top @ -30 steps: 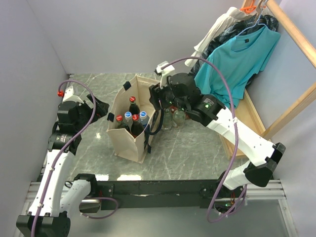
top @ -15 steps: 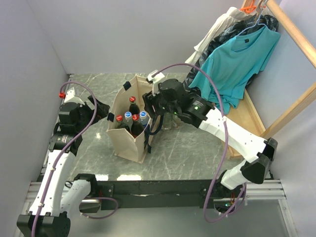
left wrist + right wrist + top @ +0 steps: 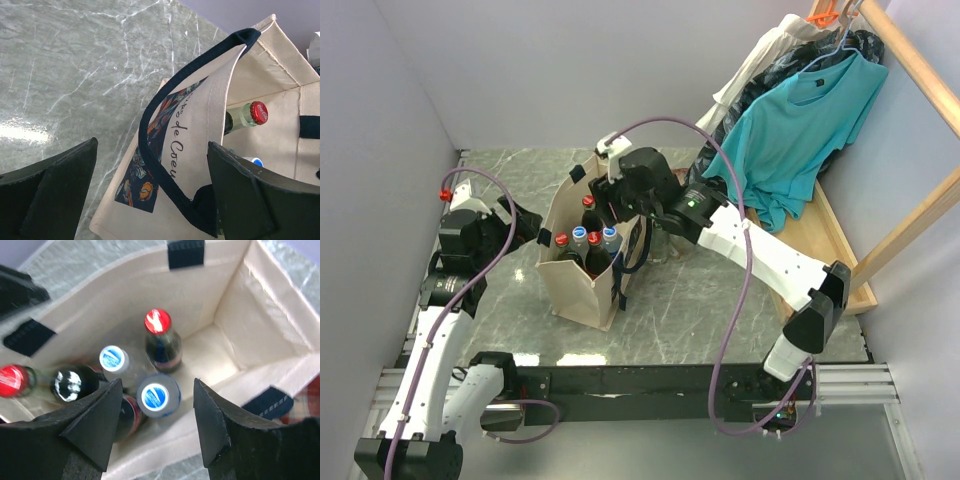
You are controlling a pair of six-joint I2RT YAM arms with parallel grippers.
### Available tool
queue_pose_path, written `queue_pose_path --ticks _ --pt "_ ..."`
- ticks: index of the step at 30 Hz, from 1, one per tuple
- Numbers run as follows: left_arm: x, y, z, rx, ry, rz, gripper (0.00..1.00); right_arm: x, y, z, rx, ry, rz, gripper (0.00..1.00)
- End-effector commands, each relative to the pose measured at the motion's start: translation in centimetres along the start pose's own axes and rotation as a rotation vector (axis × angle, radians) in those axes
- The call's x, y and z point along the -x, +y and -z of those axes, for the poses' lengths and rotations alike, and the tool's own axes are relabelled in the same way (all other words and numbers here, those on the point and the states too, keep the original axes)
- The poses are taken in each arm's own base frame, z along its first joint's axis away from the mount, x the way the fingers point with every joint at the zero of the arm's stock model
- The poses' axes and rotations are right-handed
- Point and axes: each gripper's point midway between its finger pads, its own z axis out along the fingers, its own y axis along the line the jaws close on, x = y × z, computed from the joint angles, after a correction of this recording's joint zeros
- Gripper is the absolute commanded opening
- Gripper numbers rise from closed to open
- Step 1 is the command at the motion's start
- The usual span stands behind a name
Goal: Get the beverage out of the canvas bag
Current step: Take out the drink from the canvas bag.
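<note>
The beige canvas bag point(image 3: 582, 275) stands open on the marble table, navy handles hanging down outside, with a dark floral print point(image 3: 145, 175) on its side. Several capped bottles stand inside: a red-capped dark one point(image 3: 158, 321), two blue-capped ones point(image 3: 112, 358) point(image 3: 158, 395), and another red cap point(image 3: 12, 380) at the left. My right gripper point(image 3: 158, 381) hovers open above the bag's mouth, and the nearer blue-capped bottle shows between its fingers, well below them. My left gripper point(image 3: 152, 143) is wide open by the bag's left wall, where the navy handle point(image 3: 160, 165) lies between its fingers.
Clear bottles point(image 3: 665, 240) stand on the table just right of the bag, by a red plaid cloth point(image 3: 300, 410). A teal shirt point(image 3: 800, 120) and other clothes hang from a wooden rack point(image 3: 910, 60) at the back right. Walls close in on the left and at the back.
My right arm has swung left, from beside the bag's right side to over its open mouth. The left arm and the bag have stayed put.
</note>
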Motion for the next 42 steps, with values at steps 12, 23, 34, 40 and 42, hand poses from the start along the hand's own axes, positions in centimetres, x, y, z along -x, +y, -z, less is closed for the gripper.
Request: queue_pose_path --ticks 12,23,34,40,42 --pt "0.9 -0.3 0.4 -0.012 -0.047 0.0 0.96 3.5 1.6 -2.4 0.053 -0.048 0.031 0.66" --pt "0.9 -0.1 0.8 -0.004 -0.056 0.0 0.96 2.8 1.9 -5.0 0.061 -0.006 0.05 0.66" --pt "1.1 0.0 1.0 0.004 -0.061 -0.003 0.96 1.9 2.1 -6.9 0.065 0.026 0.054 0.66" --pt "1.3 0.0 1.3 0.008 -0.066 -0.009 0.96 1.7 2.1 -7.9 0.059 0.035 0.062 0.66" --pt "1.4 0.0 1.3 0.013 -0.067 -0.012 0.96 2.0 1.9 -7.9 0.055 0.033 0.059 0.66"
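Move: The red-capped bottle standing farthest out in the canvas bag lies about 4 cm ahead of the right hand and 6 cm to its left; its cap is some 5 cm below, its middle about 13 cm below. The nearer blue-capped bottle stands about 5 cm back and 5 cm right of it, the other blue-capped bottle 6 cm back and 1 cm left. From the left hand the red-capped bottle is roughly 7 cm ahead and 14 cm right. Leftwards and forward at first, after a rise of about 1 cm, then increasingly down into the bag's mouth, the right hand closes in on the far red cap, about 6 cm left, 4 cm forward and 4 cm down overall. The wrist barely turns; the fingers stay about two-thirds open and end with the cap between or just off their tips, contact not visible. ##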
